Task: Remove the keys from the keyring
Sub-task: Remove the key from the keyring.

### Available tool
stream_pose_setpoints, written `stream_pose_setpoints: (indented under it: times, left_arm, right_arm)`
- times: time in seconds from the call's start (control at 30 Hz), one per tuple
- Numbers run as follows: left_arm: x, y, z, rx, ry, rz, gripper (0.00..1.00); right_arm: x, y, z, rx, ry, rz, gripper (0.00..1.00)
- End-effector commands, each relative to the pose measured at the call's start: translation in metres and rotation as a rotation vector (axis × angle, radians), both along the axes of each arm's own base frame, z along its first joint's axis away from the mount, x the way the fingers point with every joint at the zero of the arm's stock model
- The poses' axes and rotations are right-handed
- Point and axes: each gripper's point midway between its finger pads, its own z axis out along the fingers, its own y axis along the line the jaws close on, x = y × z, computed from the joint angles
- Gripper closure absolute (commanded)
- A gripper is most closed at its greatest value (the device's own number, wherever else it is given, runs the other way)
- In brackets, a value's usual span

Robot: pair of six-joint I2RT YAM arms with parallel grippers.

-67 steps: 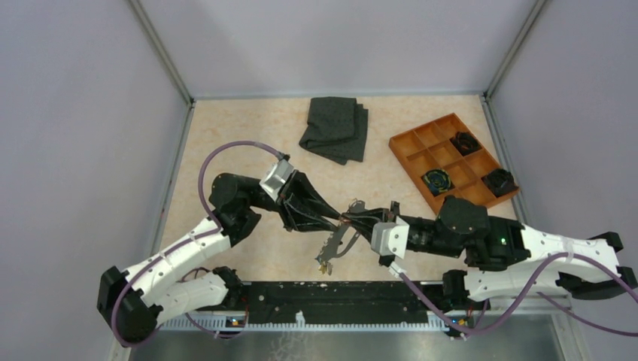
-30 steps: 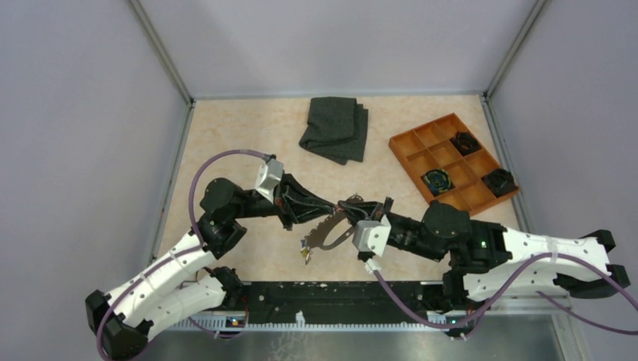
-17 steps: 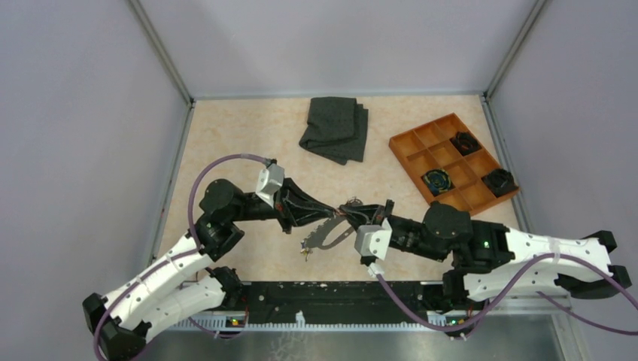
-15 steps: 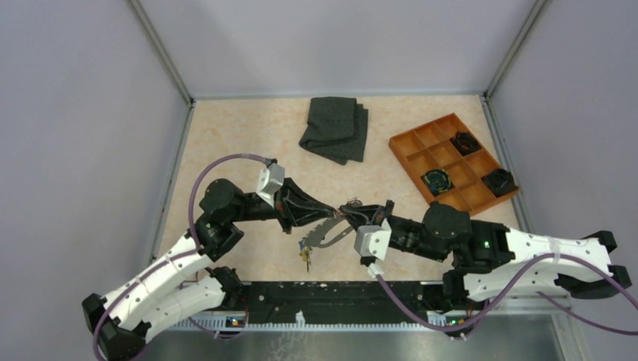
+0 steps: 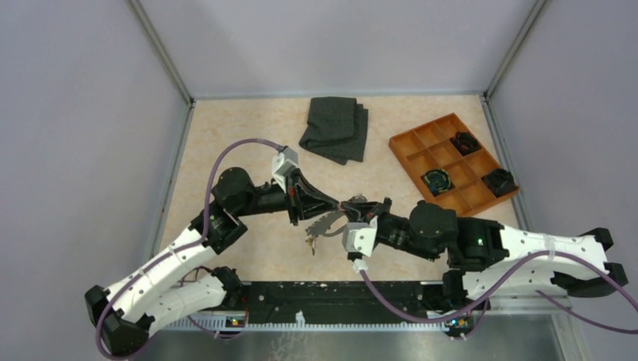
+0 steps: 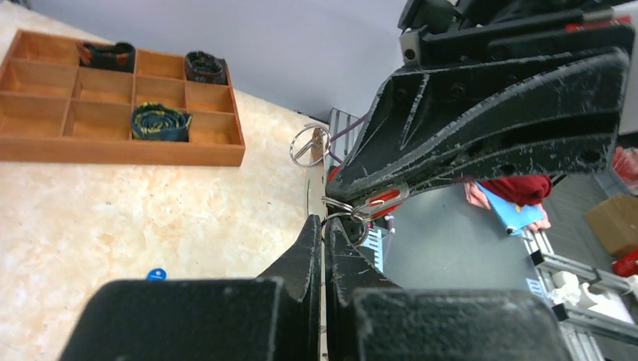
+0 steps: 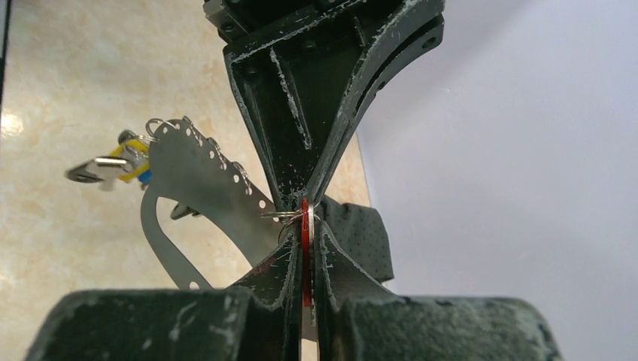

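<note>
The keyring (image 5: 325, 223) is a pale grey curved band held above the table between both grippers; it also shows in the right wrist view (image 7: 202, 180). Small keys (image 5: 311, 242) hang from its low end, with yellow and blue heads in the right wrist view (image 7: 120, 162). My left gripper (image 5: 340, 209) is shut on the band's upper end, by a small metal ring (image 6: 353, 222). My right gripper (image 5: 355, 213) meets it tip to tip and is shut on a red-headed key (image 7: 305, 226), also seen in the left wrist view (image 6: 382, 200). A blue key head (image 6: 156, 274) hangs above the table.
A folded dark grey cloth (image 5: 335, 129) lies at the back centre. An orange compartment tray (image 5: 421, 147) at the back right holds black lumpy clumps (image 5: 498, 180) in some cells. Grey walls close in the table on three sides.
The left wrist has swung toward the back and to the right, and the right gripper has shifted left. The keyring and its hanging keys moved slightly toward the back. The left gripper has closed; the right grip is unchanged.
</note>
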Motion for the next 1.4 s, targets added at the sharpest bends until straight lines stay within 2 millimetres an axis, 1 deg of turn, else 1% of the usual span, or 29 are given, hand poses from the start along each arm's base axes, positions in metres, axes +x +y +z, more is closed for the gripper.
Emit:
stream_pose_setpoints:
  times: [0.0, 0.1, 0.37, 0.53, 0.63, 0.8, 1.0, 1.13, 1.17, 1.3, 1.37]
  left_arm:
    - [0.014, 0.0, 0.021, -0.046, 0.077, 0.066, 1.0]
    - [0.022, 0.0, 0.016, -0.051, 0.161, 0.086, 1.0]
    - [0.027, 0.002, 0.012, -0.093, 0.324, 0.059, 1.0]
    - [0.033, 0.004, 0.005, -0.108, 0.454, 0.045, 1.0]
    - [0.033, 0.004, 0.002, -0.109, 0.457, 0.036, 1.0]
    - [0.038, 0.005, -0.008, -0.079, 0.44, 0.068, 1.0]
    - [0.049, 0.006, -0.023, -0.042, 0.432, 0.136, 1.0]
    - [0.054, 0.008, -0.028, -0.031, 0.415, 0.167, 0.85]
    - [0.054, 0.009, -0.028, -0.03, 0.406, 0.174, 0.8]
    - [0.055, 0.012, -0.026, -0.034, 0.357, 0.191, 0.75]
    - [0.054, 0.014, -0.022, -0.041, 0.302, 0.194, 0.75]
  right_arm:
    - [0.001, -0.001, 0.014, 0.009, -0.025, -0.021, 1.0]
    - [0.002, -0.001, 0.011, -0.005, -0.028, -0.027, 1.0]
    - [0.005, 0.0, -0.001, -0.06, -0.041, -0.042, 1.0]
    - [0.006, 0.002, -0.007, -0.086, -0.05, -0.051, 1.0]
    - [0.008, 0.002, -0.004, -0.081, -0.061, -0.064, 1.0]
    - [0.014, 0.001, 0.005, -0.061, -0.083, -0.098, 1.0]
    - [0.01, 0.004, 0.017, -0.023, -0.075, -0.075, 1.0]
    - [0.007, 0.004, 0.026, 0.011, -0.074, -0.058, 1.0]
    - [0.007, 0.004, 0.028, 0.02, -0.074, -0.054, 1.0]
    - [0.005, 0.003, 0.034, 0.046, -0.066, -0.042, 1.0]
    - [0.003, 0.002, 0.037, 0.059, -0.061, -0.036, 1.0]
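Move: The split ring of the red tag sits at the left fingertips, about 1 cm to the right of the hand point and level with it. The red tag is 3 cm right and 1 cm back of the left hand. Of the left hand, the metal plate's middle hangs some 3 cm back, 1 cm left and 5 cm below; its yellow-tagged keys are roughly 7 cm back, 6 cm left and 6 below. From the right hand, the ring is 2 cm left and 1 ahead, level with it. Still pinching the ring, the left hand rolls about 25 degrees around its finger line, its upper side turning forward, while it carries forward and down, then opens a quarter and comes free ahead of the ring, about 5 cm in all. The right hand keeps its pinch on the red tag, going down and slightly forward about 3 cm with a slight roll before it holds. ##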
